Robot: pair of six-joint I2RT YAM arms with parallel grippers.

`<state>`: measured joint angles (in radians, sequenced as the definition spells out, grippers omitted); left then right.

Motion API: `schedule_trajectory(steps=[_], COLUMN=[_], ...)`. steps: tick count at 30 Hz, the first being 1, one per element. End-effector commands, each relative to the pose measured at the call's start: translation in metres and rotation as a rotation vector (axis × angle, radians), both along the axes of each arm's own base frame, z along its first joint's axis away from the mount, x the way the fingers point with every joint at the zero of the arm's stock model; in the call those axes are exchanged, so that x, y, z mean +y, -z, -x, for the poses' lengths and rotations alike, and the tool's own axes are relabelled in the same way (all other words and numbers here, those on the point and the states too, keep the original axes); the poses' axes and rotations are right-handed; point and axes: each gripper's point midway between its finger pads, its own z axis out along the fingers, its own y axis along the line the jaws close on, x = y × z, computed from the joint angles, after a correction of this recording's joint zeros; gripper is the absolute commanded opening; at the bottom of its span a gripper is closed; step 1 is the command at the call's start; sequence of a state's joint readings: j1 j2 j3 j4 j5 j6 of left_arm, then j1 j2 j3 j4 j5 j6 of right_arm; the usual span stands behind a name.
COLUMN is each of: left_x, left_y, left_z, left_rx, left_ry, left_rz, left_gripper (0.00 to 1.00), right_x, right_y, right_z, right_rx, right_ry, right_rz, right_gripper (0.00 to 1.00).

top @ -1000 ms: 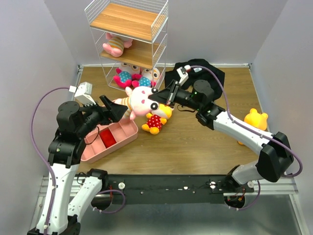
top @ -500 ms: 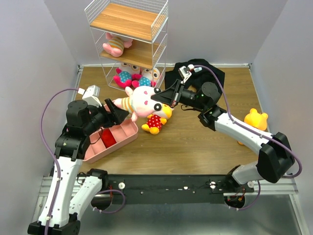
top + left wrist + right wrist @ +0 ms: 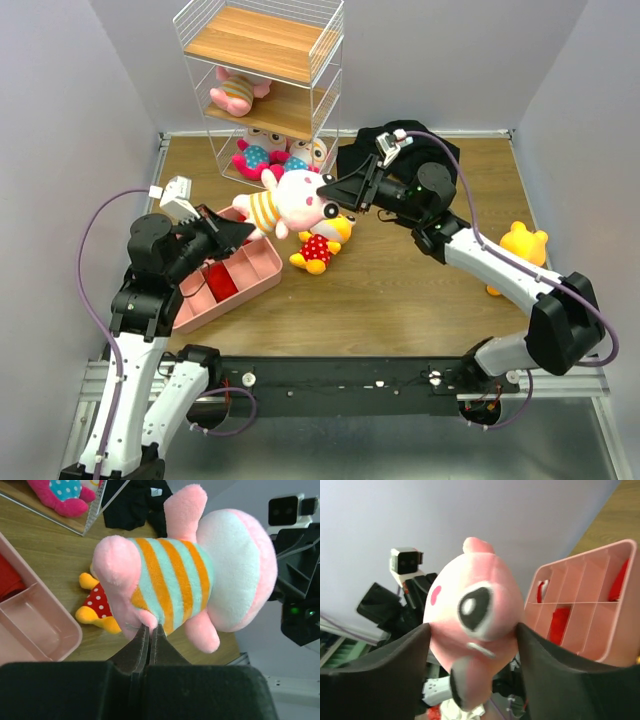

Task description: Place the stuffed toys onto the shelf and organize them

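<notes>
A pink stuffed toy in an orange and mint striped shirt [image 3: 285, 205] hangs in the air between my two grippers. My left gripper [image 3: 150, 627] is shut on its lower leg [image 3: 120, 575], pinching the plush between the fingertips. My right gripper [image 3: 472, 626] stands open, its fingers [image 3: 395, 670] flanking the toy's head [image 3: 472, 610]. The shelf [image 3: 262, 45] stands at the back left. One pink striped toy [image 3: 232, 93] lies on its middle board and two toys [image 3: 255, 155] sit on the bottom one. A yellow toy in red polka dots [image 3: 318, 245] lies on the table below the held one.
A pink compartment tray [image 3: 250, 275] sits under my left arm, with red items inside. A black cloth [image 3: 420, 150] lies at the back behind my right arm. A yellow plush [image 3: 522, 245] sits near the right wall.
My left gripper reached the striped toy and shut on its leg. My right gripper, shut on the toy before, has opened around its head. The toy shifted slightly right.
</notes>
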<state>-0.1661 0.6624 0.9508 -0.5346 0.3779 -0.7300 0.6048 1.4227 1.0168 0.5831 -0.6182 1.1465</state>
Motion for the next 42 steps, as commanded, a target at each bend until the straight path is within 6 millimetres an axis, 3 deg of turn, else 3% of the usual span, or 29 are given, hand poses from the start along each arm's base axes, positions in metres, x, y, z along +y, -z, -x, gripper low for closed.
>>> schedule_trajectory(steps=[1, 3, 5, 10, 12, 15, 16, 20, 34, 42], left_x=[0.002, 0.008, 0.02, 0.039, 0.047, 0.056, 0.056, 0.054, 0.054, 0.043], left_y=[-0.022, -0.024, -0.027, -0.036, -0.041, -0.048, -0.052, -0.072, -0.115, -0.113], left_z=[-0.009, -0.014, -0.022, -0.045, -0.054, -0.069, -0.076, -0.088, -0.121, -0.149], left_rx=[-0.001, 0.021, 0.015, 0.018, 0.007, -0.014, -0.029, -0.092, -0.268, -0.275], left_ry=[-0.087, -0.142, -0.237, -0.399, -0.457, -0.527, -0.527, -0.523, -0.516, -0.502], left_rz=[0.15, 0.183, 0.205, 0.299, 0.317, 0.357, 0.369, 0.434, 0.528, 0.535], left_gripper=[0.0, 0.0, 0.0, 0.0, 0.0, 0.0, 0.0, 0.0, 0.0, 0.0], right_x=[-0.016, -0.027, -0.037, -0.079, -0.096, -0.118, -0.126, -0.146, -0.169, -0.172], right_y=[-0.015, -0.011, 0.0, 0.006, 0.018, 0.015, 0.005, 0.008, -0.002, -0.007], right_z=[-0.001, -0.001, -0.004, 0.005, 0.004, 0.017, 0.025, 0.037, 0.057, 0.059], right_rx=[-0.053, -0.037, -0.024, -0.051, -0.024, -0.063, -0.092, -0.121, -0.18, -0.19], right_ry=[0.071, 0.128, 0.186, 0.373, 0.454, 0.516, 0.537, 0.587, 0.64, 0.651], right_rz=[0.061, 0.1, 0.157, 0.247, 0.303, 0.316, 0.294, 0.306, 0.282, 0.271], right_gripper=[0.86, 0.96, 0.99, 1.0, 1.0, 1.0, 1.0, 1.0, 1.0, 1.0])
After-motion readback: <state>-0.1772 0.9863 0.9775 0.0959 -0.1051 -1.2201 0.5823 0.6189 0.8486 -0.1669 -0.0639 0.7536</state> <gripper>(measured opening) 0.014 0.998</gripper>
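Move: About 36 cm ahead of the left hand, 5 cm to its right and a little below lies the free right part of the middle shelf board, where the striped pink toy in its fingers is headed; the toy already shelved sits 38 cm ahead, 6 cm left, nearly level. From the right hand, the held toy's middle is 8 cm left and about level, the yellow toy 10 cm ahead, 2 cm left and 31 cm below. Keeping its pinch on the foot end of the striped toy, the left hand takes it some 14 cm forward towards the middle shelf, at first veering a little left, then rising to about 8 cm higher, while its wrist swings roughly 30 degrees counter-clockwise and rolls left side down. The right hand finishes opening, comes free of the head and withdraws right and somewhat back, turning clockwise. ##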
